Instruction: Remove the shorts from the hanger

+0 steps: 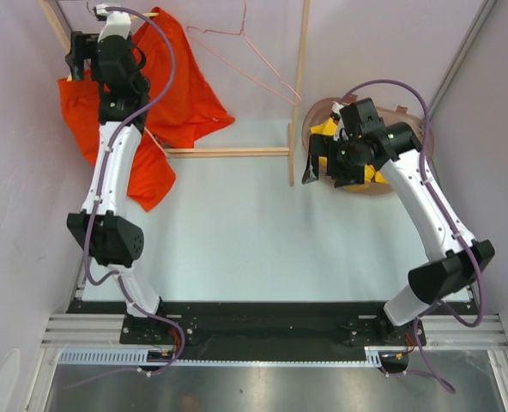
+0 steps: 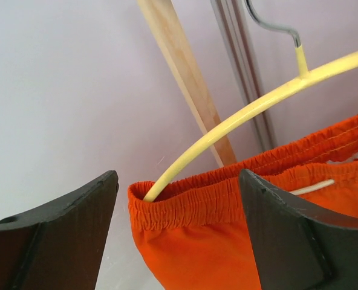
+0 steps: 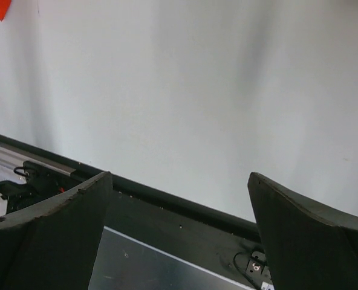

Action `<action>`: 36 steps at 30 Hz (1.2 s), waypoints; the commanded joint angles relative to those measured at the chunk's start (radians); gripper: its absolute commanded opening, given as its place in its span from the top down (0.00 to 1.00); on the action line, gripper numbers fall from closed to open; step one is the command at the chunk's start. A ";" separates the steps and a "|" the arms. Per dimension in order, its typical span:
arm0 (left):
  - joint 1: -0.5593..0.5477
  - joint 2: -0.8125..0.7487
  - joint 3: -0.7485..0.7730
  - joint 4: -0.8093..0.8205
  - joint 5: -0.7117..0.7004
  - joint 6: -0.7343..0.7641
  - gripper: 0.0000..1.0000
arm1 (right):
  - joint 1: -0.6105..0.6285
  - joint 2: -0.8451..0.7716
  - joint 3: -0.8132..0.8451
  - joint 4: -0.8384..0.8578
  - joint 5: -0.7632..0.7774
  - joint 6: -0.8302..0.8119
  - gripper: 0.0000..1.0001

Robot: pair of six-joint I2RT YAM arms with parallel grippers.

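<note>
The orange-red shorts point(image 1: 185, 81) hang on a pale yellow hanger point(image 2: 239, 115) at the back left. The hanger's end sits inside the elastic waistband point(image 2: 197, 196), and a pale drawstring point(image 2: 312, 186) shows. My left gripper point(image 2: 179, 176) is open. The waistband corner lies between its fingers point(image 2: 58, 235), apart from both pads. From above, this gripper point(image 1: 80, 58) is at the left edge of the shorts. The yellow shorts point(image 1: 326, 129) lie in a round basket point(image 1: 370, 190) at the right. My right gripper point(image 1: 323, 174) hangs open over its left side, holding nothing.
A wooden rack frame point(image 1: 299, 77) stands across the back, with a low bar point(image 1: 228, 152). An empty pink wire hanger point(image 1: 258, 56) hangs from it. Pale walls close in on both sides. The right wrist view shows the table point(image 3: 197, 90) and the front rail point(image 3: 167, 208).
</note>
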 commanded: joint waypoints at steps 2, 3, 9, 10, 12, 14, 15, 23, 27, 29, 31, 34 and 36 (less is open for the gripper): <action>0.036 0.059 0.063 0.085 -0.063 0.097 0.14 | -0.013 0.097 0.153 -0.066 0.015 -0.055 0.00; 0.038 0.065 0.066 0.083 -0.069 0.099 0.13 | -0.014 0.112 0.189 -0.070 0.015 -0.058 0.00; 0.041 0.138 0.093 0.241 -0.117 0.180 0.12 | -0.030 0.160 0.226 -0.086 -0.007 -0.066 0.00; 0.041 0.155 0.095 0.258 -0.128 0.192 0.13 | -0.031 0.161 0.224 -0.084 -0.007 -0.067 0.00; 0.042 0.161 0.074 0.293 -0.132 0.226 0.13 | -0.034 0.161 0.221 -0.086 -0.005 -0.069 0.00; 0.044 0.169 0.054 0.347 -0.148 0.248 0.19 | -0.041 0.157 0.218 -0.087 -0.004 -0.069 0.00; 0.044 0.171 0.048 0.359 -0.148 0.257 0.23 | -0.042 0.155 0.218 -0.090 -0.004 -0.070 0.00; 0.061 0.192 0.043 0.416 -0.137 0.284 0.40 | -0.051 0.158 0.220 -0.092 -0.018 -0.070 0.00; 0.061 0.201 0.052 0.384 -0.125 0.252 0.45 | -0.047 0.169 0.241 -0.092 -0.021 -0.072 0.00; 0.061 0.201 0.054 0.375 -0.125 0.248 0.46 | -0.045 0.169 0.246 -0.093 -0.022 -0.072 0.00; 0.061 0.194 0.044 0.387 -0.123 0.243 0.48 | -0.047 0.165 0.246 -0.095 -0.021 -0.073 0.00; 0.061 0.195 0.043 0.373 -0.126 0.237 0.55 | -0.044 0.158 0.247 -0.098 -0.015 -0.075 0.00; 0.061 0.195 0.057 0.344 -0.123 0.212 0.61 | -0.036 0.154 0.252 -0.098 -0.010 -0.076 0.00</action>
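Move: The left end of the shorts' waistband, with the yellow hanger's tip tucked in it, is about 5 cm ahead of my left hand, 6 cm to its left and 4 cm lower. The hanger's neck is some 13 cm ahead, 3 cm right and 8 cm up; the drawstring about 10 cm ahead, 6 cm right and slightly lower. From my right hand, that waistband end is roughly 25 cm ahead, 55 cm left and 18 cm higher. I reach my left hand about 5 cm left and forward while sinking some 3 cm, onto the waistband's left corner, turning about 10 degrees counter-clockwise. Then, nearly still, I close the fingers from almost wide to about half, straddling the corner and the hanger's tip. My right hand, open and empty, goes forward about 3 cm and waits. ##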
